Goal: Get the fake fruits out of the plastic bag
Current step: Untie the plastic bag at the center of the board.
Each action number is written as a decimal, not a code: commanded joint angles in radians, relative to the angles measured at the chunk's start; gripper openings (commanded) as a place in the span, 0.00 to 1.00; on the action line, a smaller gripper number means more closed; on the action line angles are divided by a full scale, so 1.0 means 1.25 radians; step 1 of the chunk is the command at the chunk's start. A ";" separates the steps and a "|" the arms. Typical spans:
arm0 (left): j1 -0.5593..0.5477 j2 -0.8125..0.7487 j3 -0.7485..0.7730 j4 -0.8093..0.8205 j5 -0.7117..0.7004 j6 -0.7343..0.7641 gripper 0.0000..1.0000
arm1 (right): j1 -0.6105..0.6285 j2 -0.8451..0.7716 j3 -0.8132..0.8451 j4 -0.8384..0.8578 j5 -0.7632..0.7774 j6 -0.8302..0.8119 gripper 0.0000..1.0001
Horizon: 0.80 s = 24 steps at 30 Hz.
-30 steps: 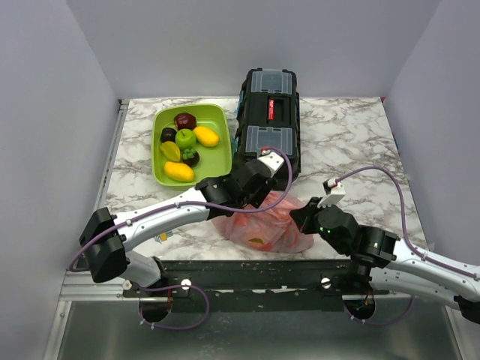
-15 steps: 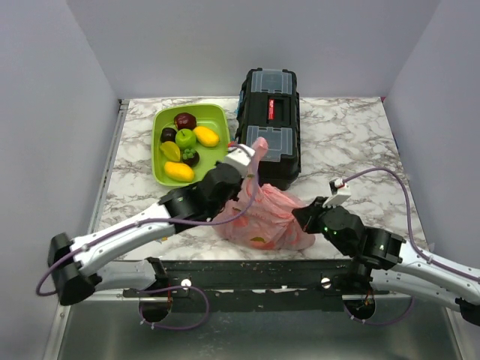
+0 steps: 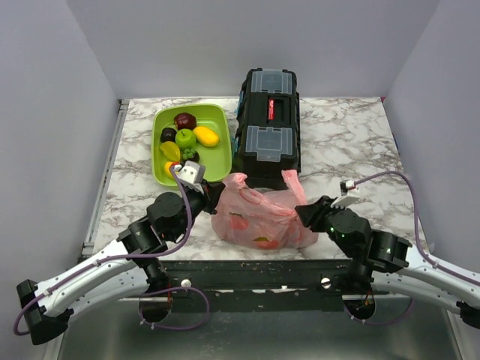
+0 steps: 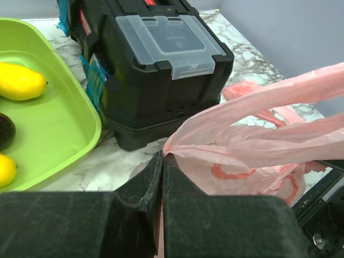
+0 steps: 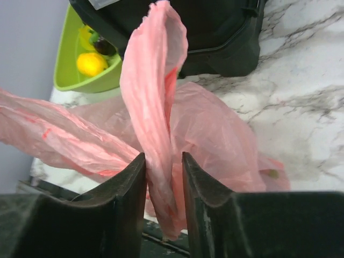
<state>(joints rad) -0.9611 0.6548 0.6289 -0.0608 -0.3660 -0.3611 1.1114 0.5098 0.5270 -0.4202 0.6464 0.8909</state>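
The pink plastic bag (image 3: pixel 259 216) lies near the table's front edge, in front of the black toolbox. My left gripper (image 3: pixel 215 192) is shut on the bag's left edge, also seen in the left wrist view (image 4: pixel 163 157), and the film (image 4: pixel 252 145) stretches away from it. My right gripper (image 3: pixel 304 211) is at the bag's right side. In the right wrist view (image 5: pixel 164 164) its fingers are closed on the upright handle loop (image 5: pixel 156 80). The fake fruits show only dimly through the bag, as a yellow-green spot (image 3: pixel 259 241) and a reddish patch (image 3: pixel 238 221).
The black toolbox (image 3: pixel 267 127) stands right behind the bag. A lime-green tray (image 3: pixel 214 161) with several other fruits sits at the back left. The table's front edge and a metal rail (image 3: pixel 247 274) run just below the bag. Grey walls enclose the table.
My left arm swung back from over the bag to the near left, still gripping the bag's left side and pulling it out sideways. The right gripper has barely moved.
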 commanded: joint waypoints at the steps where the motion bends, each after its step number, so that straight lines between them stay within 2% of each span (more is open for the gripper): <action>1: 0.008 0.000 0.002 0.041 0.045 -0.030 0.00 | -0.001 0.034 0.021 -0.008 0.017 -0.065 0.40; 5: 0.009 0.016 0.007 0.024 0.078 -0.028 0.00 | -0.001 0.118 0.089 -0.043 0.015 -0.109 0.56; 10: 0.009 0.015 0.000 0.021 0.070 -0.029 0.00 | -0.001 0.220 0.182 -0.083 0.040 -0.141 0.67; 13: 0.009 0.012 -0.001 0.014 0.077 -0.032 0.00 | -0.001 0.296 0.248 -0.118 0.081 -0.161 0.77; 19: 0.010 0.003 0.001 -0.008 0.092 -0.036 0.00 | -0.005 0.450 0.364 -0.174 0.121 -0.223 0.80; 24: 0.010 0.005 0.022 -0.058 0.096 -0.039 0.00 | -0.055 0.507 0.384 -0.147 0.055 -0.266 0.79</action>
<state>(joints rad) -0.9546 0.6678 0.6228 -0.0658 -0.2764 -0.3981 1.0882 1.1088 0.9787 -0.5808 0.7357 0.6231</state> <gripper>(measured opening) 0.003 0.792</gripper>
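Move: The free, upright end of the plastic bag stands about 5 cm ahead of the right hand and 3 cm to its left, roughly 2 cm higher; its lower part already runs between the right fingers. The bag's full body lies some 10 cm left of this hand, 2 cm back and 8 cm lower. The toolbox's middle is about 22 cm ahead, 9 cm left and 5 cm lower. From the left hand, the upright end is about 17 cm right, 2 cm ahead and 7 cm lower. Forward and left, about 5 cm out and 4 cm across, the right hand leaves its old hold towards the bag's upright end, dipping a little, then rising. Its part-open fingers spread wide, and the wrist rolls some 30 degrees, right side up, bringing them either side of the strand. The left hand keeps its pinch on the other end, easing slightly right. ##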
